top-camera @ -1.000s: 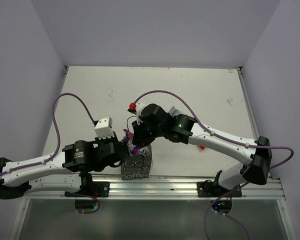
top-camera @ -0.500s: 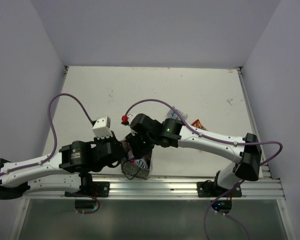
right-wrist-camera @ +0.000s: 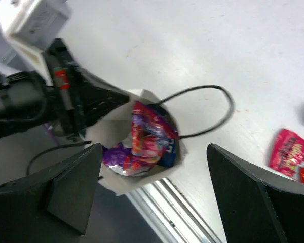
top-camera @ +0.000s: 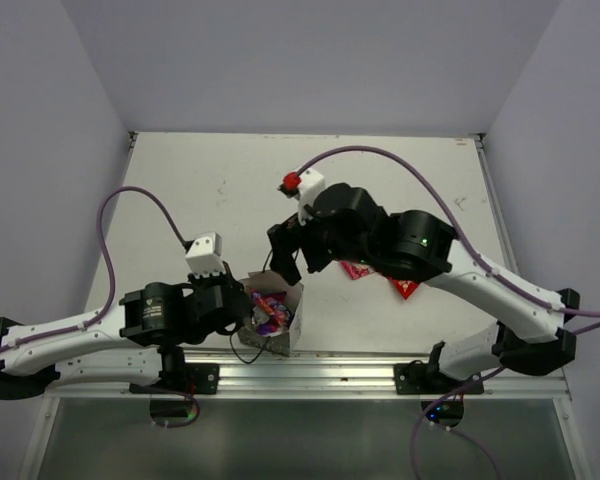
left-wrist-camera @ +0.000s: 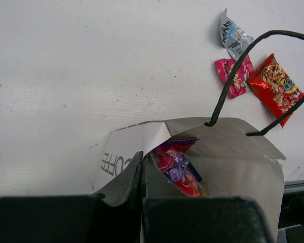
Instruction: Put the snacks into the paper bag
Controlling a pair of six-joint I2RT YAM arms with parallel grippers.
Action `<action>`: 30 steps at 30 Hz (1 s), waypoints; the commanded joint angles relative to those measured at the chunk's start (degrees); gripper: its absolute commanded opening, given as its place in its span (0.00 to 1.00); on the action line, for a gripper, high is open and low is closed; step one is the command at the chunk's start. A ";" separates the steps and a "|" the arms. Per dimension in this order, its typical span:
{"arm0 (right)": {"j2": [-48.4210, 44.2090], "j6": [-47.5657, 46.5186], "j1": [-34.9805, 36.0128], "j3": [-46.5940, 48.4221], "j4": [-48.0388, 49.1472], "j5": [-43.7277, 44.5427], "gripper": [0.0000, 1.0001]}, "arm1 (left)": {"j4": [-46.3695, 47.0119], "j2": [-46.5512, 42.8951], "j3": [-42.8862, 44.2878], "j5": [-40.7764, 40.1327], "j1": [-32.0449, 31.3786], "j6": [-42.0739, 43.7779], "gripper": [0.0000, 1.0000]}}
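The paper bag (top-camera: pixel 280 343) stands at the table's front edge, mouth open. My left gripper (top-camera: pixel 242 308) is shut on the bag's left wall (left-wrist-camera: pixel 122 152), jaws pinching the rim. The purple-pink packet (right-wrist-camera: pixel 144 144) lies inside the bag on top of a blue-and-white packet (right-wrist-camera: pixel 170 152). My right gripper (top-camera: pixel 283 262) is open and empty, above the bag's mouth with its fingers (right-wrist-camera: pixel 76 187) spread wide. On the table right of the bag lie the silvery-blue packet (left-wrist-camera: pixel 233 38), the pink packet (left-wrist-camera: pixel 234 76) and the red packet (left-wrist-camera: pixel 276 88).
A black cord handle (left-wrist-camera: pixel 228 91) arches up from the bag's far wall. The metal rail (top-camera: pixel 360 370) of the table's front edge runs just below the bag. In the top view the right arm covers the silvery-blue packet; the pink (top-camera: pixel 357 270) and red (top-camera: pixel 405 288) packets show beside it.
My right gripper went down into the bag with the purple-pink packet, let it go, opened and rose back up and away. The left gripper kept its hold on the bag.
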 commanded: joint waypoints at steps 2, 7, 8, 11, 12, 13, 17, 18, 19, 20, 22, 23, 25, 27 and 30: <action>-6.24 -0.32 -12.36 -10.07 -5.18 6.52 0.89 | 5.16 -0.87 -0.88 -2.82 0.11 2.38 0.00; -12.14 -1.19 -31.62 -33.63 2.72 4.50 0.90 | 6.14 -0.61 -0.88 -2.64 0.11 4.05 0.00; -12.14 -1.80 -34.10 -36.09 5.26 3.97 0.90 | 6.23 -0.52 -0.80 -2.73 0.11 4.05 0.00; -9.86 -3.91 -41.67 -43.22 9.83 1.51 0.90 | 6.84 -0.43 -0.79 -2.38 0.11 4.58 0.00; -9.07 -4.53 -42.99 -44.98 10.81 1.07 0.90 | 6.93 -0.35 -0.71 -2.29 0.11 4.67 0.00; -7.15 -5.14 -45.10 -45.69 11.78 0.37 0.90 | 6.93 -0.35 -0.71 -2.20 0.11 4.67 0.00; -1.25 -7.69 -48.71 -46.58 14.77 1.32 0.90 | 6.58 -0.52 -0.53 -2.20 0.11 4.67 0.00; -0.02 -7.70 -49.24 -46.66 15.21 1.33 0.90 | 6.49 -0.70 -0.53 -2.20 0.11 4.58 0.00; 0.77 -7.52 -50.03 -46.75 15.56 0.81 0.90 | 6.06 -0.78 -0.53 -2.20 0.11 4.40 0.00; 2.35 -7.09 -50.04 -46.75 16.79 0.20 0.90 | 5.88 -0.96 -0.44 -2.20 0.11 4.06 0.00; 4.11 -6.91 -50.21 -47.02 17.67 1.24 0.89 | 5.35 -1.22 -0.53 -2.20 0.11 3.61 0.00; 6.29 -7.17 -50.21 -47.10 18.20 1.94 0.89 | 5.09 -1.40 -0.62 -2.20 0.11 3.35 0.00; 8.33 -7.17 -50.39 -47.19 18.64 1.86 0.86 | 4.56 -1.84 -0.79 -2.29 0.11 3.26 0.00; 10.00 -6.82 -50.39 -47.80 19.35 1.94 0.74 | 4.21 -2.10 -0.71 -2.37 0.11 2.82 0.00; 10.10 -6.91 -50.48 -48.59 19.53 3.08 0.47 | 3.86 -2.37 -0.71 -2.55 0.11 2.73 0.00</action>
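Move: The red snack packet lies about 14 cm ahead of the right hand, 28 cm to its right and 32 cm below. The pink packet lies some 10 cm to the left of it and 1 cm farther out, the silver packet about 11 cm left and 9 cm farther out. From the left hand the red packet is roughly 13 cm ahead, 37 cm right and 19 cm lower. The right hand swings down some 31 cm, right and forward, turning clockwise, and closes on the red packet. ##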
